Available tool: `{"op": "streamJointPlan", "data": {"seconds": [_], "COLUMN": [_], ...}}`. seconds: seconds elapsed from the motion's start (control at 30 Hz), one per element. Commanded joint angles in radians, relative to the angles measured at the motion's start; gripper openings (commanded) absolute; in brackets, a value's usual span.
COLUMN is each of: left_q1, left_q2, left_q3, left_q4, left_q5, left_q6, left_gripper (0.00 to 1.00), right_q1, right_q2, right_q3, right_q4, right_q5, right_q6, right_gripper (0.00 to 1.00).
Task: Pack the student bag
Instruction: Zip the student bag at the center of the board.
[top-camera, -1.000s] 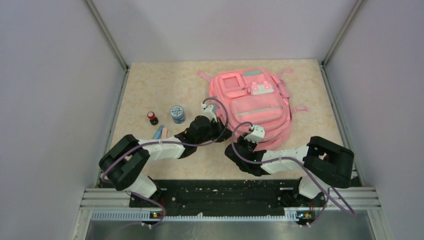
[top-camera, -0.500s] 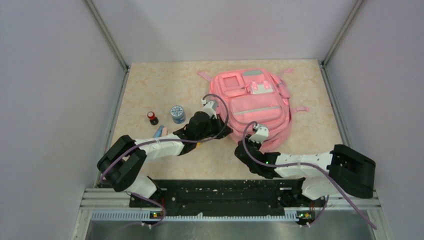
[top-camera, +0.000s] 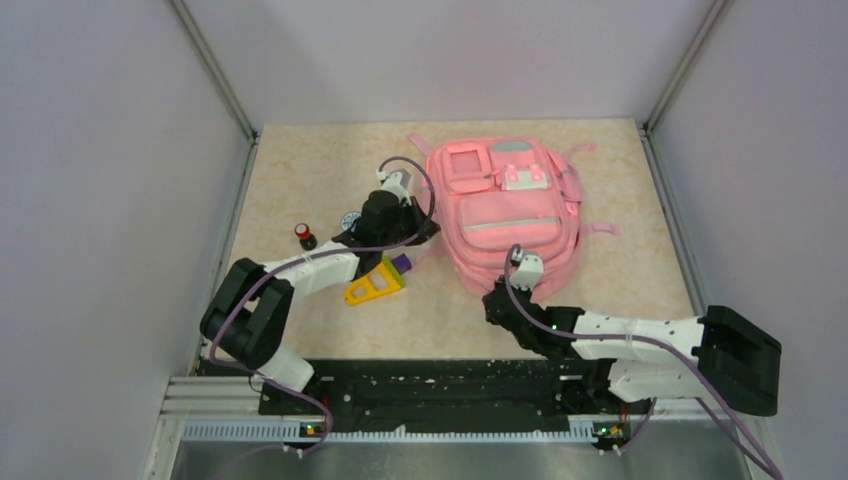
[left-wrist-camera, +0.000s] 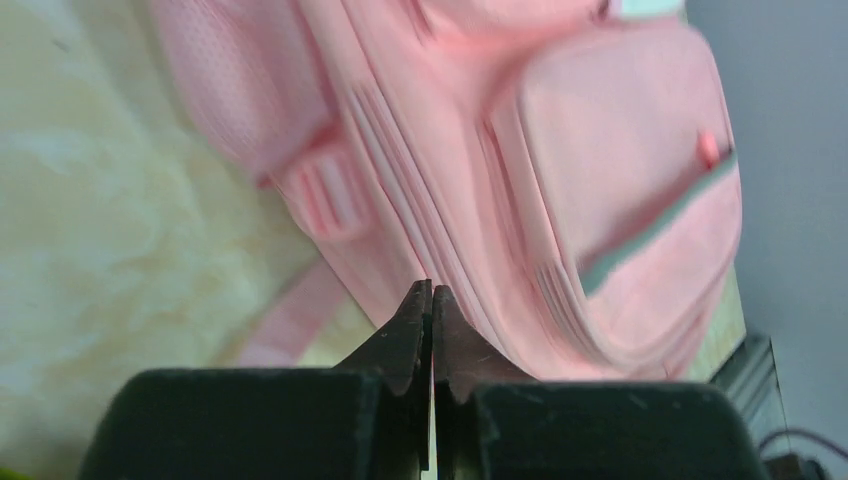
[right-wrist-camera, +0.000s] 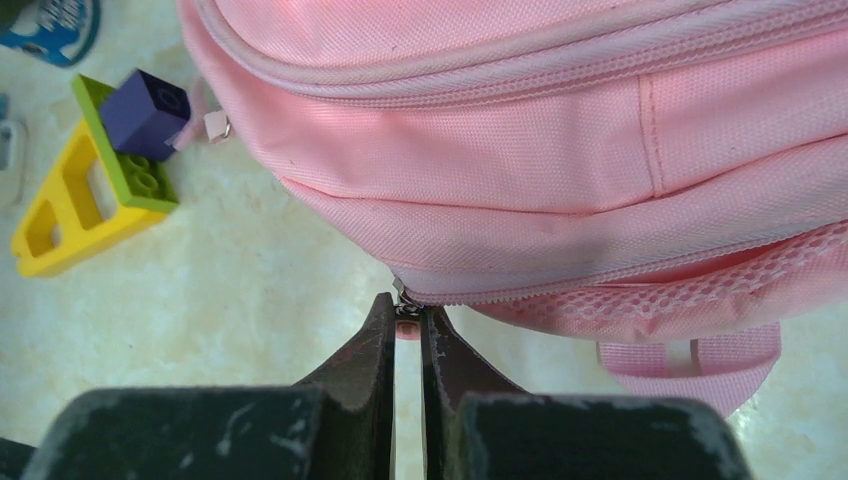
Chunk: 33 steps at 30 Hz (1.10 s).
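Note:
The pink student bag (top-camera: 512, 205) lies flat at the back middle of the table. It fills the left wrist view (left-wrist-camera: 560, 170) and the top of the right wrist view (right-wrist-camera: 520, 130). My left gripper (top-camera: 426, 229) is at the bag's left side. Its jaws (left-wrist-camera: 432, 292) are pressed shut, and nothing shows between the tips. My right gripper (top-camera: 497, 292) is at the bag's near edge. Its jaws (right-wrist-camera: 408, 312) are closed on a small pink zipper pull (right-wrist-camera: 408, 326) at the end of the bag's zip.
A yellow, green and purple block toy (top-camera: 375, 284) lies left of the bag, under my left forearm, and shows in the right wrist view (right-wrist-camera: 95, 180). A red-capped little bottle (top-camera: 305, 236) and a blue-lidded jar (top-camera: 349, 219) stand further left. Grey walls close three sides.
My left gripper swung up and left along the bag's side, uncovering the block toy. My right arm stretched out, its gripper staying at the bag's near edge. The bag shifted and looks narrower.

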Motion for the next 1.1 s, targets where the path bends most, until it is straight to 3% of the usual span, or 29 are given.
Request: {"op": "streamJointPlan", "data": {"seconds": [0.0, 0.23, 0.37, 0.43, 0.6, 0.87, 1.07], "left_q1": [0.074, 0.103, 0.078, 0.041, -0.075, -0.187, -0.234], "left_q2": [0.017, 0.005, -0.077, -0.132, -0.195, -0.039, 0.006], "left_q3": [0.076, 0.137, 0.031, -0.042, -0.153, -0.195, -0.213], "left_q4": [0.052, -0.051, -0.019, 0.024, 0.118, 0.331, 0.359], "left_q5": [-0.059, 0.005, 0.058, 0.042, -0.010, -0.019, -0.066], "left_q6": [0.031, 0.067, -0.020, -0.068, -0.186, -0.354, -0.381], "left_gripper": [0.00, 0.03, 0.39, 0.53, 0.68, 0.73, 0.73], "right_q1": [-0.021, -0.130, -0.141, -0.142, -0.142, -0.142, -0.142], "right_q2": [-0.045, -0.115, -0.151, -0.149, -0.120, -0.105, -0.160], "right_q3": [-0.017, -0.029, -0.029, -0.025, -0.020, 0.005, -0.004], "right_q4": [-0.122, -0.104, -0.097, -0.096, -0.059, -0.049, -0.050], "right_q5": [-0.112, -0.246, -0.276, -0.297, -0.344, -0.360, -0.345], "right_q6": [-0.021, -0.106, -0.161, -0.164, -0.141, -0.151, -0.158], "right_gripper": [0.00, 0.00, 0.00, 0.00, 0.00, 0.00, 0.00]}}
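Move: The left hand, shut and empty as far as can be seen, is beside the bag's left side. The bag's near left corner lies roughly 11 cm back, 7 cm right and 8 cm below it; the purple block is about 5 cm back, 6 cm left and 11 cm lower. The right hand already holds the zipper pull at its fingertips. From this hand, the same corner is some 2 cm ahead, 6 cm left and slightly below. The right hand keeps its pinch on the zipper pull, easing only about 1 cm back and right while turning some 10 degrees, mostly counter-clockwise. The left runs on forward-left and up along the bag's side, about 5 cm forward, then reverses and opens wide, sweeping some 13 cm back, 9 cm right and finally down towards the bag's near left corner, rolling its left side down and tipping its fingers lower. ##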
